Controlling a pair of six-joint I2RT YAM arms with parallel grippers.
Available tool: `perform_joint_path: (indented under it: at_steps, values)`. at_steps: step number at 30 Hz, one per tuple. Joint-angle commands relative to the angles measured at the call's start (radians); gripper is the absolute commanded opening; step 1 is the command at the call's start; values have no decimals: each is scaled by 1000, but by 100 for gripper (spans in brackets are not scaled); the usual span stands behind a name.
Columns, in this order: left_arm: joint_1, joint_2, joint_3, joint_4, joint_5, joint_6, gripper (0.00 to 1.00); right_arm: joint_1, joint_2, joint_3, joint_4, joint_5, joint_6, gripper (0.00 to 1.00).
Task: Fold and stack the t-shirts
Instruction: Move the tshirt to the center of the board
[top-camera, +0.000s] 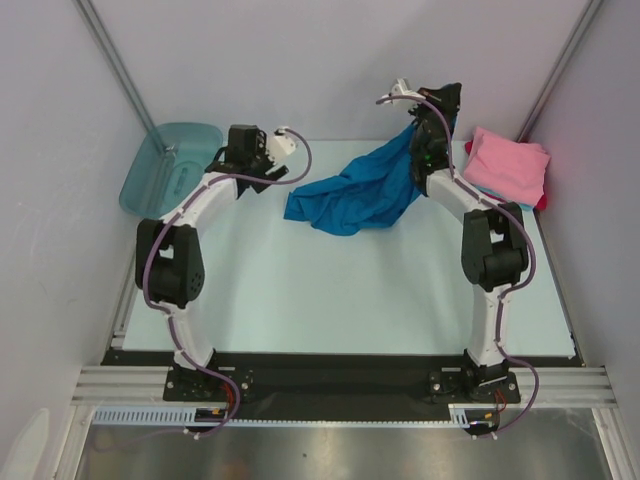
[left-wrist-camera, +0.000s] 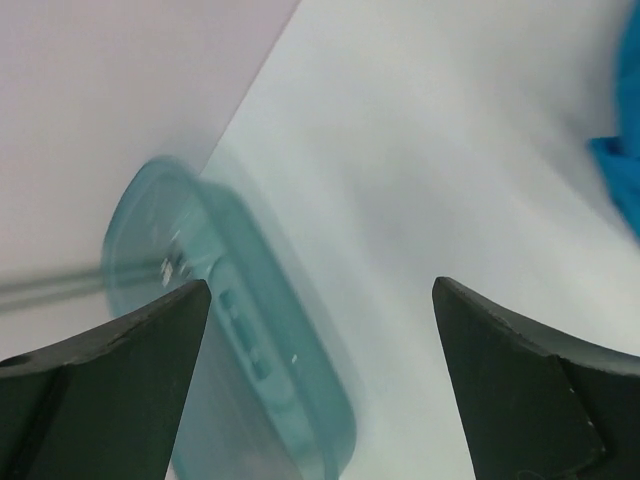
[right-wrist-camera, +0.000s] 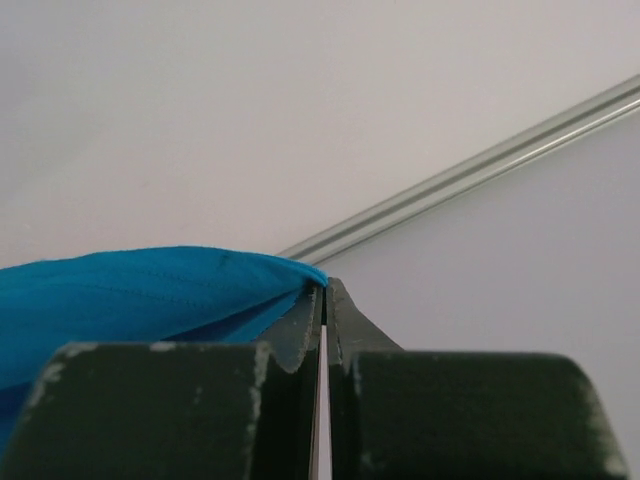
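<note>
A bright blue t-shirt (top-camera: 350, 195) lies crumpled at the back middle of the table. Its right end is lifted off the surface by my right gripper (top-camera: 420, 135). In the right wrist view that gripper (right-wrist-camera: 325, 290) is shut on a fold of the blue cloth (right-wrist-camera: 150, 290). A folded pink t-shirt (top-camera: 508, 165) rests at the back right, with a red edge (top-camera: 541, 203) showing under it. My left gripper (top-camera: 232, 152) hovers at the back left between the tub and the blue shirt. Its jaws (left-wrist-camera: 320, 300) stand wide open with nothing between them.
A translucent teal plastic tub (top-camera: 170, 165) leans at the back left corner and shows blurred in the left wrist view (left-wrist-camera: 250, 340). White walls with metal rails (right-wrist-camera: 480, 170) close in the table at the back and both sides.
</note>
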Motion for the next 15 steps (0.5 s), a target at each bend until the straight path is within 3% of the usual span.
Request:
perform_joint_path:
  at_steps: [1, 2, 5, 9, 12, 13, 15]
  values:
    - [-16, 22, 61, 2, 244, 101, 100, 26, -130, -86, 214, -128, 26, 0]
    - [-16, 19, 61, 13, 309, 100, 100, 33, -164, -95, 221, -134, 61, 0]
    - [-22, 30, 76, 88, 321, 28, 100, 51, -180, -64, 246, -144, 86, 0]
    - [-58, 111, 93, 236, 143, -12, 99, 57, -189, -34, 154, -139, 89, 0]
    - [-60, 136, 90, 214, 227, 21, 100, 63, -209, -106, 119, -135, 78, 0]
    - [-60, 151, 97, 191, 315, 20, 100, 66, -213, -124, 110, -130, 75, 0]
    - [-59, 174, 158, 78, 405, 20, 99, 79, -232, -172, 103, -118, 75, 0]
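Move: The left hand, empty, has the tshirt's left end about 10 cm to its right, level with it in reach and some 17 cm below; the bin stands about 20 cm to its left and 8 cm farther out. The right hand already pinches the lifted tshirt; the board's centre lies some 18 cm back from it, 22 cm to its left and 36 cm below. The folded stack is about 15 cm to its right, 5 cm ahead and 34 cm below. Rising about 6 cm while drawing back and left some 4 cm each, the right hand keeps its pinch on the tshirt's edge and turns roughly 10 degrees counter-clockwise, tipping slightly upward. The left hand, wide open, sweeps right about 8 cm towards the tshirt's left end, easing forward midway and turning some 15 degrees clockwise. ##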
